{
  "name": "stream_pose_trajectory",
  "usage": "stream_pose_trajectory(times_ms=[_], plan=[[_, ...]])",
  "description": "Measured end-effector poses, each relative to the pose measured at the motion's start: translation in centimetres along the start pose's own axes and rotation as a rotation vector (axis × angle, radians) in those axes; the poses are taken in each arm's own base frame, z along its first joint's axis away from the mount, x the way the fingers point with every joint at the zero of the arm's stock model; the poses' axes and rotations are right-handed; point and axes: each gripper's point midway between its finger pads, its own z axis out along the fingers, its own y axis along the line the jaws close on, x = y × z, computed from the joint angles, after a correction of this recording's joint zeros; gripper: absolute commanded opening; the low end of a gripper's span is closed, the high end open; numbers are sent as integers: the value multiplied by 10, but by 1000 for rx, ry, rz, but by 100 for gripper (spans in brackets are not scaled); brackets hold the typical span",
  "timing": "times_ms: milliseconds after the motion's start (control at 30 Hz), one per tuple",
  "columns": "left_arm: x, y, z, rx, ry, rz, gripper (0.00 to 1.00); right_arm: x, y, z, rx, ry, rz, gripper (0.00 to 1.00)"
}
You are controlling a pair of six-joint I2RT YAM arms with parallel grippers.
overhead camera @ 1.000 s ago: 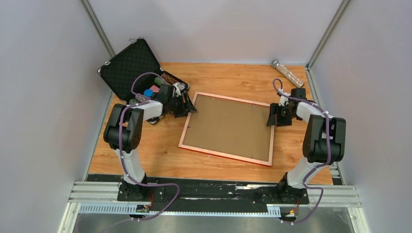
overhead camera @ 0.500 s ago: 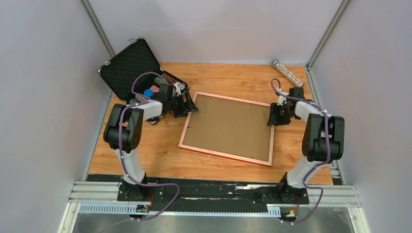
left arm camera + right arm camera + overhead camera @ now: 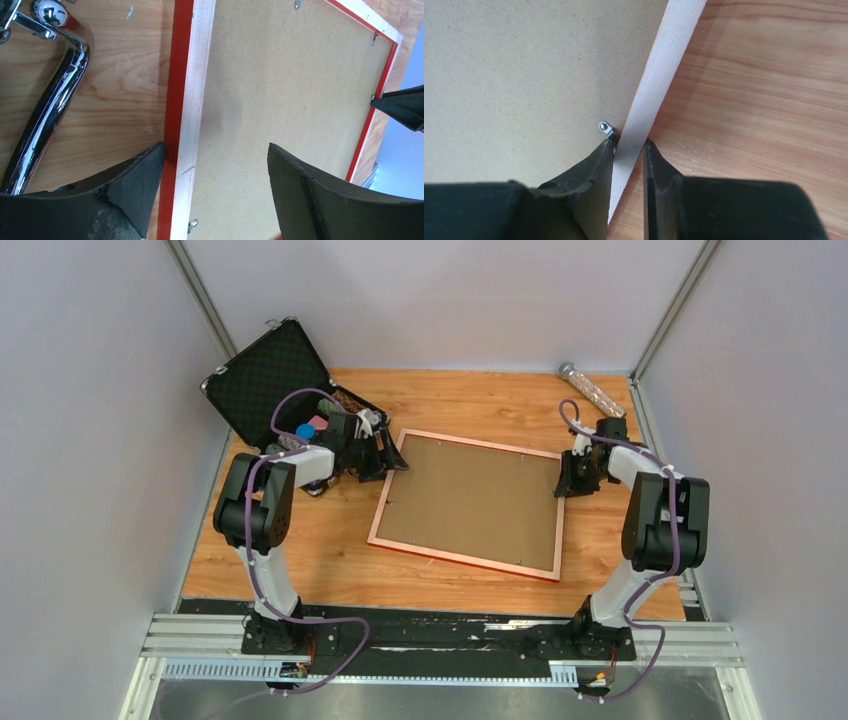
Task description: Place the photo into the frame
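Note:
The frame lies face down in the middle of the table, with its pinkish rim up and a brown backing board filling it. The photo is hidden. My left gripper is at the frame's upper left edge. In the left wrist view it is open, one finger outside the red and white rim and the other over the board. My right gripper is at the right edge. In the right wrist view it is shut on the white rim, beside a small metal tab.
An open black foam-lined case holding small items stands at the back left, just behind the left gripper. Its chrome handle lies close to the frame's left edge. A glittery tube lies at the back right. Grey walls enclose the table.
The right gripper's fingers have closed onto the frame's right rim. The left gripper's fingers have spread a little wider. The frame has not moved.

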Motion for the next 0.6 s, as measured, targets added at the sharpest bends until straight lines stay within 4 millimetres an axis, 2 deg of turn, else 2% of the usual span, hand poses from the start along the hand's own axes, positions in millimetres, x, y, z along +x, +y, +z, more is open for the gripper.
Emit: stream_pose_trajectory(times_ms=[100, 233, 367, 600], plan=[[0, 0, 0, 3, 3, -2, 84, 0, 0, 0, -1, 0, 1, 20], [0, 0, 0, 3, 5, -1, 84, -1, 0, 0, -1, 1, 3, 36], [0, 0, 0, 3, 5, 0, 84, -4, 4, 0, -24, -8, 11, 46], [0, 0, 0, 2, 6, 1, 84, -10, 9, -2, -54, -15, 33, 46]])
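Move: My right fingertips are closed on the frame's right rail and its metal clip, the clip about 1 cm to their left and level with them. The next clips are on the far rail, roughly 8 cm ahead and 8 cm left of my right hand, and on the near rail, some 16 cm back and 9 cm left, at much the same height. From my left hand that right-rail clip lies about 37 cm right, 5 cm back and 2 cm below. I keep my right fingers pinched over the rail and clip a moment longer, then open them to about half, one tip lifting off the clip and the other coming free of the rail's outer side. As they part, I ease the hand up, left and forward together, about 1.5 cm in all, towards the frame's inside and just over the clip. ##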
